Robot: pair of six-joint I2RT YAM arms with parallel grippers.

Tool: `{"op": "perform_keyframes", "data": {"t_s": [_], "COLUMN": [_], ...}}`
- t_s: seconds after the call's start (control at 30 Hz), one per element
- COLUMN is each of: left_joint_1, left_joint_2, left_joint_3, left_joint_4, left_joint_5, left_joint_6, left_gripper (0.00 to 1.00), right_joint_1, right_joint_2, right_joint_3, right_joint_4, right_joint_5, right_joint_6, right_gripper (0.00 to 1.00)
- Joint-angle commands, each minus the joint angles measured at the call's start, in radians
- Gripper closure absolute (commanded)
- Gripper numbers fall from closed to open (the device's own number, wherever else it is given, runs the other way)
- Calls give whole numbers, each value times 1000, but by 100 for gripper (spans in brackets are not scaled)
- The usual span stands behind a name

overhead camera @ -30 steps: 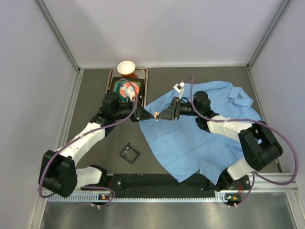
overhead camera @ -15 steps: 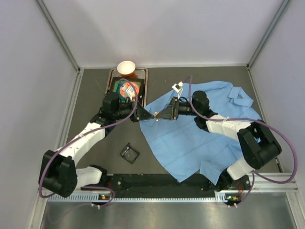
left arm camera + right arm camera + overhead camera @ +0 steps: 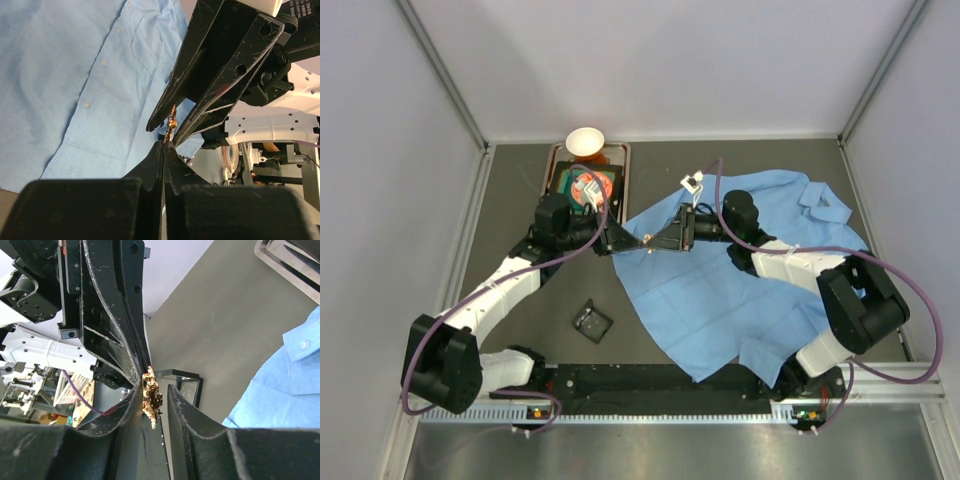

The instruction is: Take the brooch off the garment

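The brooch (image 3: pixel 648 243), a small jagged gold-silver piece, hangs in the air between the two gripper tips, just inside the left edge of the light blue garment (image 3: pixel 740 290). My left gripper (image 3: pixel 638 242) is shut on it; in the left wrist view the brooch (image 3: pixel 172 122) sticks out of the closed tips (image 3: pixel 165 142). My right gripper (image 3: pixel 152 390) straddles the brooch (image 3: pixel 151 399). Its left finger touches the brooch and a narrow gap shows on the other side. The garment (image 3: pixel 60 75) lies spread on the table below.
A small dark square box (image 3: pixel 591 321) lies on the table in front of the left arm, also seen as the box (image 3: pixel 187 385) past the right fingers. A tray (image 3: pixel 560 165) with a white bowl (image 3: pixel 585 142) sits at the back left.
The right gripper's jaws have narrowed around the brooch and the arm has edged slightly left. The left gripper has stayed shut on the brooch in the same place.
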State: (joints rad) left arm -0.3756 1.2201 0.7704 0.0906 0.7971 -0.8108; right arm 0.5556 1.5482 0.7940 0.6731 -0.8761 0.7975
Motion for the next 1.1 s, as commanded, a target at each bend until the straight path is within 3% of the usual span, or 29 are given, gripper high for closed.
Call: {"op": "perform_keyframes", "data": {"t_s": [0.0,0.2,0.43,0.5,0.67,0.87,1.07], "left_joint_1": [0,0,0,-2,-2,-2,0], "left_joint_2": [-13,-24,-76,-76,-74,-83,-88], "left_joint_3": [-20,-111,-129,-117,-83,-49,-10], "left_joint_4": [122,280,275,252,130,-20,-185], "left_joint_5": [33,-4,-93,-96,-101,-131,-165], "left_joint_6": [-63,-258,-294,-283,-182,-82,-70], "left_gripper": [100,100,100,100,100,100,100], "right_joint_1": [15,26,29,29,27,26,26], "right_joint_2": [21,18,20,16,-13,-76,-181], "right_joint_3": [45,37,33,33,25,19,37], "right_joint_4": [60,92,98,98,63,-27,-328], "right_joint_5": [2,26,35,32,51,83,206], "right_joint_6": [-6,20,31,34,9,-59,-377], "right_gripper": [74,74,75,73,54,47,43]}}
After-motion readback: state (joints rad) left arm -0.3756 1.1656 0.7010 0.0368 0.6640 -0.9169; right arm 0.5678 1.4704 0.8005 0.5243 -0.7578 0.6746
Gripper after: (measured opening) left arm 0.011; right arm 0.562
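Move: Directly between the two hands is the brooch, pinched at one edge by the left fingertips: about 2 cm to the right of and level with the left hand's point, and some 2 cm to the left of the right hand's. The black box lies about 15 cm back, 11 cm to the left and 20 cm below the left hand. The tray is about 13 cm ahead, 13 cm to the left and 20 cm below that hand. The garment's middle is about 20 cm to the right of the right hand, 4 cm back and 20 cm below. Opening from about a quarter to over half, the right fingers let the brooch out from between them; that hand edges slightly left and forward, then backs off right by about 1 cm. The left hand keeps its shut pinch on the brooch, rolls and swings counter-clockwise some 10 degrees, then sinks about 2 cm while drawing a little left, away from the right fingers. ##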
